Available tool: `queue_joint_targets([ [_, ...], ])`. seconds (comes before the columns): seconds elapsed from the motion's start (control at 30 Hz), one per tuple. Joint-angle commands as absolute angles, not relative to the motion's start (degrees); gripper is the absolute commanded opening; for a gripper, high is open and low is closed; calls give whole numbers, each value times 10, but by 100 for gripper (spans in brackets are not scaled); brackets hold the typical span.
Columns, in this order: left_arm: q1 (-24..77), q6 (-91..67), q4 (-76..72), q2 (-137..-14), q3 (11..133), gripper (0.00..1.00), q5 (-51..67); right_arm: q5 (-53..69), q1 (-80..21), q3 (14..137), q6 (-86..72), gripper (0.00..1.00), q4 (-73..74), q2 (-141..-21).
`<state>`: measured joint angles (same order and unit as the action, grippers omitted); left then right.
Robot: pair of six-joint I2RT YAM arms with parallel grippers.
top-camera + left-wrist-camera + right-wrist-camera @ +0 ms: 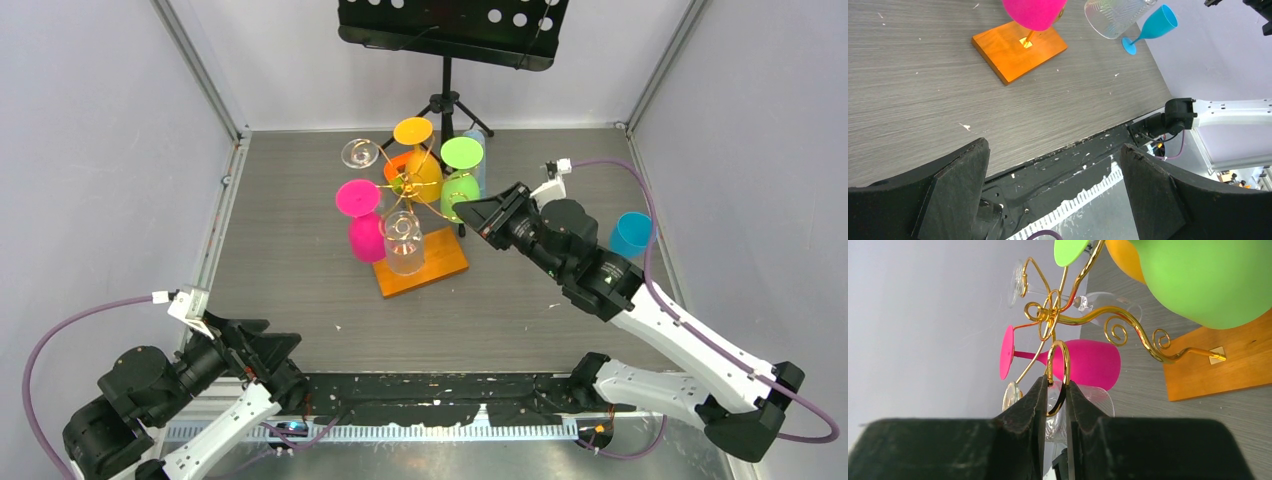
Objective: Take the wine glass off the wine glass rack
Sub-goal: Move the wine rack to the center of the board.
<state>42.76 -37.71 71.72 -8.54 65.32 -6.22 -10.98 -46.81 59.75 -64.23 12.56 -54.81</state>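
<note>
The wine glass rack [408, 185] is a gold wire tree on an orange wooden base [425, 270]. Pink [365, 235], clear [403, 243], orange [422, 170] and green [458, 190] wine glasses hang on it upside down. My right gripper [1056, 382] reaches in from the right, beside the green glass [1213, 280]. It is shut on one of the rack's gold loops [1057, 343], with a clear glass [1098, 400] behind the fingers. My left gripper [1055, 147] is open and holds nothing, high above the table's near edge, far from the rack.
A blue wine glass [630, 235] stands upright near the right wall. A black music stand [447, 30] on a tripod is behind the rack. Another clear glass [360, 153] hangs at the rack's back left. Grey walls close in both sides.
</note>
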Motion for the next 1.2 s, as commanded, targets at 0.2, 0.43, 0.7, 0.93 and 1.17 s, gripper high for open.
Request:
queue_joint_targets([
  [0.2, 430, -391, 686, -79, 652, 100, -38, -151, -471, 602, -641, 6, 76, -464],
  [0.43, 430, -391, 683, -75, 650, 100, -34, -169, -479, 594, -642, 6, 111, -429],
  [0.7, 430, -389, 673, -82, 644, 100, -23, -182, -487, 573, -649, 6, 128, -399],
  [0.93, 430, -387, 666, -85, 638, 100, -17, -201, -488, 563, -651, 6, 153, -377],
  [1.17, 430, -384, 671, -83, 638, 100, -21, -211, -488, 548, -652, 6, 161, -364],
])
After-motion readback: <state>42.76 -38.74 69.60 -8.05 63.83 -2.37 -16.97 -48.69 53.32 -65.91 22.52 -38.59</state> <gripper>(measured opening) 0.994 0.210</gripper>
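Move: My right hand still grips the empty gold loop of the wine rack. The centre of the board lies about 5 cm ahead of it, 2 cm to the left and 34 cm down, while the rack's wooden base is 4 cm ahead and 7 cm left. The green glass hangs some 8 cm straight ahead, the clear glass 4 cm back and 8 cm left. From my left hand the rack stands about 24 cm ahead and 20 cm to the right. Keeping the gold loop pinched between my right fingertips, I go on pulling the rack to my right and back towards myself, about 7 cm in all, bringing its base across to the middle of the board. I go quicker at first, then ease off, sinking about a centimetre near the end while my hand turns slightly clockwise. ##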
